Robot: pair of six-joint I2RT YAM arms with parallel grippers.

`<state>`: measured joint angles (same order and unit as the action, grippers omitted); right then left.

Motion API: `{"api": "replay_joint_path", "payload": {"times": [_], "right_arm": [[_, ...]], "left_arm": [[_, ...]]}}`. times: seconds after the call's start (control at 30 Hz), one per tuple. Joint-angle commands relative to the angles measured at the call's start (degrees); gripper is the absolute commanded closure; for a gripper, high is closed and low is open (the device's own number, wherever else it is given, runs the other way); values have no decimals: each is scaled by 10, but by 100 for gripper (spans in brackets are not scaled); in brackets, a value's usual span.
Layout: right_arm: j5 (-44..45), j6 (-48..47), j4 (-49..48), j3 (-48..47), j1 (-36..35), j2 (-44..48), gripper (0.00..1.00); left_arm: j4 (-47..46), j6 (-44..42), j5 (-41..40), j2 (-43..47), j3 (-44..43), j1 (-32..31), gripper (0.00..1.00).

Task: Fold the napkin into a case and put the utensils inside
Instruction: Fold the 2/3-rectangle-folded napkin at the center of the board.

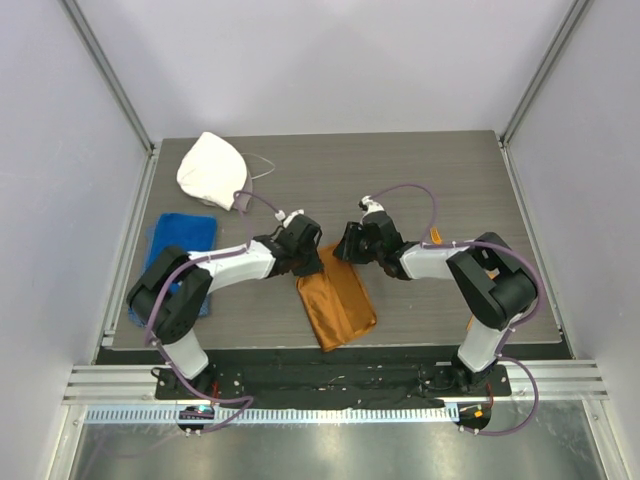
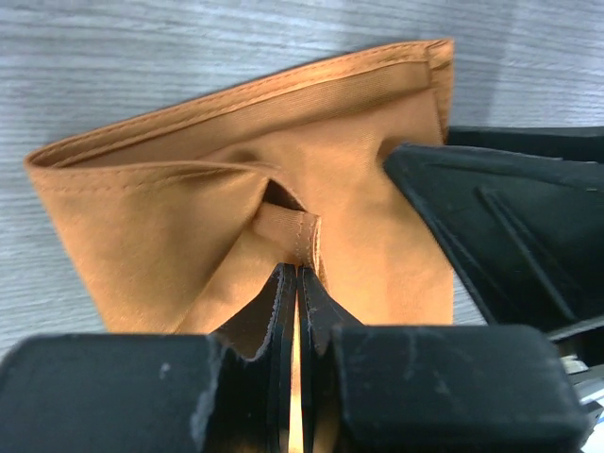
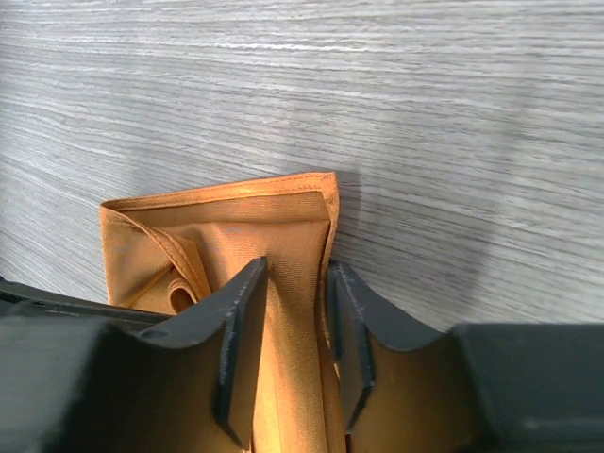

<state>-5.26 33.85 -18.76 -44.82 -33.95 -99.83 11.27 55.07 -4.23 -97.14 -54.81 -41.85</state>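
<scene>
The rust-orange napkin (image 1: pixel 337 300) lies folded into a long layered strip on the table, running from the arms' meeting point toward the front edge. My left gripper (image 2: pixel 297 267) is shut on a raised hem fold near the strip's far end. In the top view the left gripper (image 1: pixel 308 255) sits at the strip's far left corner. My right gripper (image 3: pixel 295 269) stands open, its jaws astride the napkin (image 3: pixel 226 212) along its right edge. In the top view the right gripper (image 1: pixel 348 250) faces the left one. A small orange bit (image 1: pixel 436 238) behind my right forearm may be the utensils, mostly hidden.
A blue towel (image 1: pixel 185 240) lies at the table's left side, partly under my left arm. A white rounded cloth cap (image 1: pixel 212 170) sits at the back left. The right gripper's black finger (image 2: pixel 491 245) fills the right of the left wrist view.
</scene>
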Motion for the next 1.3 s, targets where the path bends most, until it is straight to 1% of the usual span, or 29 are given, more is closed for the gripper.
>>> {"api": "replay_joint_path", "payload": {"times": [0.0,0.07,0.13,0.2,0.3,0.4,0.47,0.57,0.67,0.7,0.8,1.0,1.1,1.17,1.27], "right_arm": [[-28,-8,-43,-21,5,-11,64],[-39,-9,-46,-22,5,-14,69],[-41,-8,-46,-24,4,-16,70],[-44,-9,-46,-24,5,-15,68],[-45,-8,-46,-19,5,-13,59],[-50,-8,-45,-19,7,-20,58],[-53,-11,-47,-18,8,-26,59],[-60,-12,-48,-20,8,-27,64],[-70,-17,-43,-26,8,-25,78],[-71,-18,-38,-27,9,-22,88],[-77,-15,-36,-21,8,3,99],[-61,20,-11,-10,-6,67,99],[-49,58,-10,-6,-24,73,99],[-35,69,-18,-1,-45,75,99],[-2,90,-5,-2,-56,73,99]], "left_arm": [[-14,-7,1,-10,-28,4,92],[-14,-7,-3,-14,-33,6,92],[-12,-7,-3,-21,-32,10,92],[-13,-7,-2,-23,-33,11,93],[-13,-8,-3,-30,-32,13,92],[-16,-8,-3,-33,-29,13,92],[-17,-9,-3,-34,-28,14,93],[-17,-10,-6,-37,-29,15,93],[-18,-10,-6,-45,-33,17,93],[-18,-10,-7,-47,-35,17,93],[-21,-11,-9,-55,-36,19,93],[-30,-6,-7,-57,-30,18,93],[-35,-2,-6,-57,-29,18,93],[-35,-1,-3,-57,-31,18,93],[-33,-1,1,-49,-29,18,93]]}}
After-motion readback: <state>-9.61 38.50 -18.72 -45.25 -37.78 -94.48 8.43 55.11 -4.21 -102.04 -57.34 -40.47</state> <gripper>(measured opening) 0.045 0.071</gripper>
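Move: The napkin's far right corner, the bit the right fingers are about to shut on, lies about 2 cm ahead of the right hand, 1 cm right and 1 cm below; the napkin's near end is some 18 cm back and 2 cm right, the fork's head about 20 cm right and 4 cm ahead. From the left hand that corner is roughly 5 cm ahead, 4 cm right; the small turned-in flap sits 1 cm ahead, just under its shut fingertips. The napkin's upper cloth by the far right corner is pinched by the right fingers, which edge about 1 cm left and slightly down while part-open, shut, then lift it some 5 cm, drifting left and back over the napkin. The left hand, fingers still shut, sinks about 1 cm onto the turned-in flap and creeps 2 cm forward, holding the napkin down. ##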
